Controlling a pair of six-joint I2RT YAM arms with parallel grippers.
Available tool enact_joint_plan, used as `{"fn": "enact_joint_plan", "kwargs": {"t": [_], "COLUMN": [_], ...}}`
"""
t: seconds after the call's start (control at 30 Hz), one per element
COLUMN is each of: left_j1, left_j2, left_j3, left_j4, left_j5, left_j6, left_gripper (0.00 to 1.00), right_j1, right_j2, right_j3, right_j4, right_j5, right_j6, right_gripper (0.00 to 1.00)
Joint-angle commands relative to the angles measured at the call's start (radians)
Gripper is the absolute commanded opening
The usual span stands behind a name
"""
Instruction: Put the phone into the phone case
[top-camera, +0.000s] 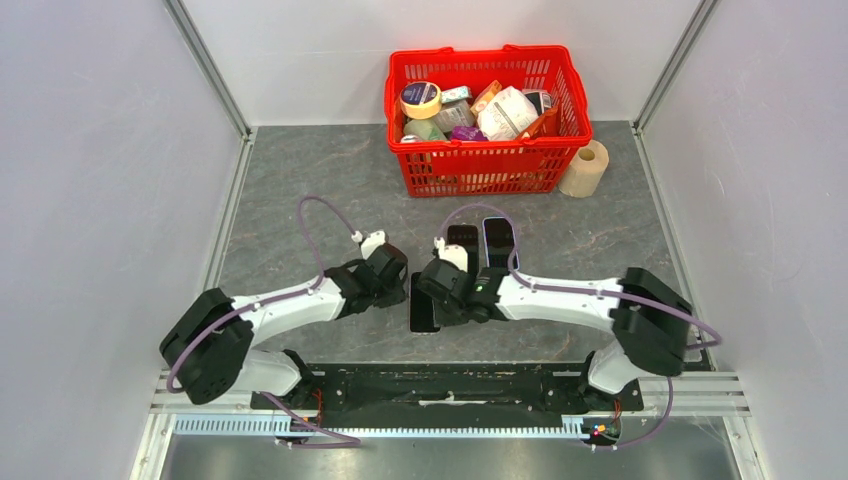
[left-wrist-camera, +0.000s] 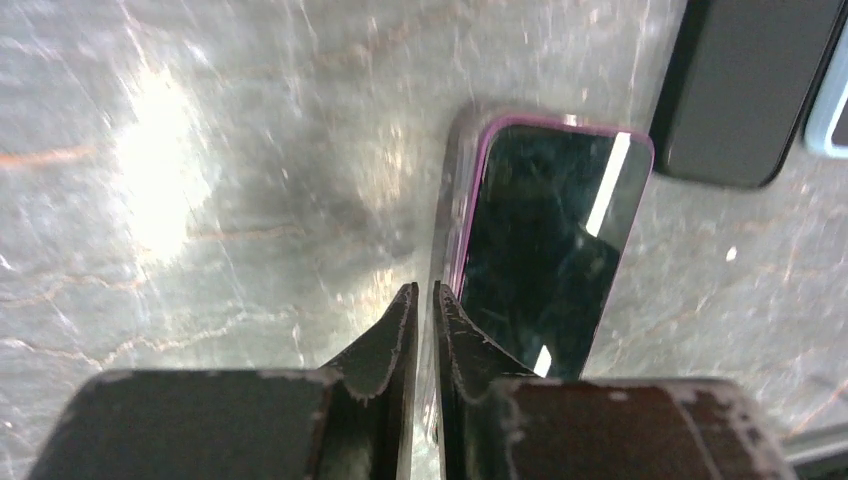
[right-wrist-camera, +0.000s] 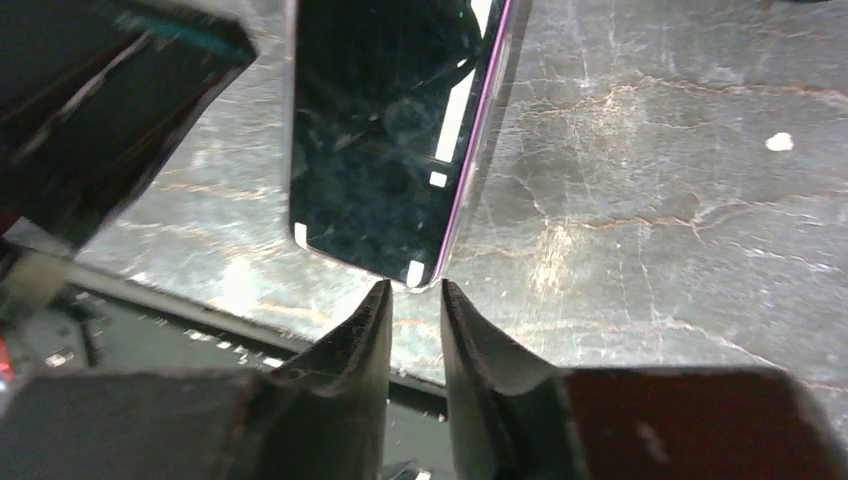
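The phone (top-camera: 423, 305), black glass with a purple rim, lies flat near the table's front edge, seated in a clear phone case (left-wrist-camera: 447, 200). In the left wrist view the phone (left-wrist-camera: 545, 250) lies just right of my left gripper (left-wrist-camera: 425, 288). That gripper's jaws are nearly together, with the case's left wall running between them. My right gripper (right-wrist-camera: 415, 285) stands open with nothing between its fingers. Its tips are just short of the phone's (right-wrist-camera: 385, 130) near corner. From above, the left gripper (top-camera: 400, 285) and right gripper (top-camera: 437, 290) flank the phone.
Two more dark phones (top-camera: 462, 240) (top-camera: 498, 240) lie just behind the grippers. A red basket (top-camera: 488, 160) full of goods stands at the back, with a tape roll (top-camera: 585, 168) to its right. The table's front edge and black rail (top-camera: 450, 385) are close in front of the phone.
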Motion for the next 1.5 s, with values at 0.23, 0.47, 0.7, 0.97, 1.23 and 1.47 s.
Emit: {"fn": "enact_joint_plan", "kwargs": {"t": [0.23,0.47,0.7,0.97,1.23,1.47], "left_j1": [0.089,0.017,-0.12,-0.141,-0.141,-0.152], "left_j2": [0.279,0.364,0.38,0.212,0.006,-0.098], "left_j3": [0.228,0.293,0.307,0.252,0.145,-0.022], "left_j4": [0.003,0.052,0.093,0.006,-0.122,-0.075], "left_j5": [0.054,0.206,0.346,0.2,0.116,0.182], "left_j6": [0.088,0.172,0.228,0.201,0.138,0.067], "left_gripper": [0.21,0.21,0.21,0.32,0.37,0.38], "right_j1": [-0.091,-0.162,-0.193,-0.171,-0.091,-0.039], "right_j2": [-0.285,-0.393,-0.428,-0.445,-0.365,-0.279], "right_j3": [-0.138,-0.212,-0.252,-0.325,-0.318,-0.312], "right_j4": [-0.014,-0.048,-0.061,-0.02,0.042,0.058], "right_j5": [0.073,0.095,0.091,-0.002,-0.059,-0.069], "right_j6": [0.007,-0.001,-0.024,-0.025,-0.04,-0.039], "right_gripper": [0.37,0.38,0.4,0.46,0.49,0.52]}}
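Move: Roughly 5 cm to the left hand's right and 1 cm ahead lies the middle of the phone in its clear case, long side pointing forward, some 3 cm below the fingertips. Counted from that phone, a black phone lies about 9 cm to the right and 12 cm farther out, and a blue-edged phone 18 cm to the right and 14 cm farther out. From the right hand, the cased phone's middle is about 6 cm ahead, 4 cm left and 4 cm below. Reaching about 5 cm forward past the cased phone's left edge, the left hand sinks slightly and sweeps some 12 cm right and back, pushing the far end round and turning clockwise, then rises, returns left and lowers over the near-left end, fingers opening. Meanwhile the right hand lifts clear, swings about 10 cm right, then comes back, down and slightly left to the other end, opening wider. ##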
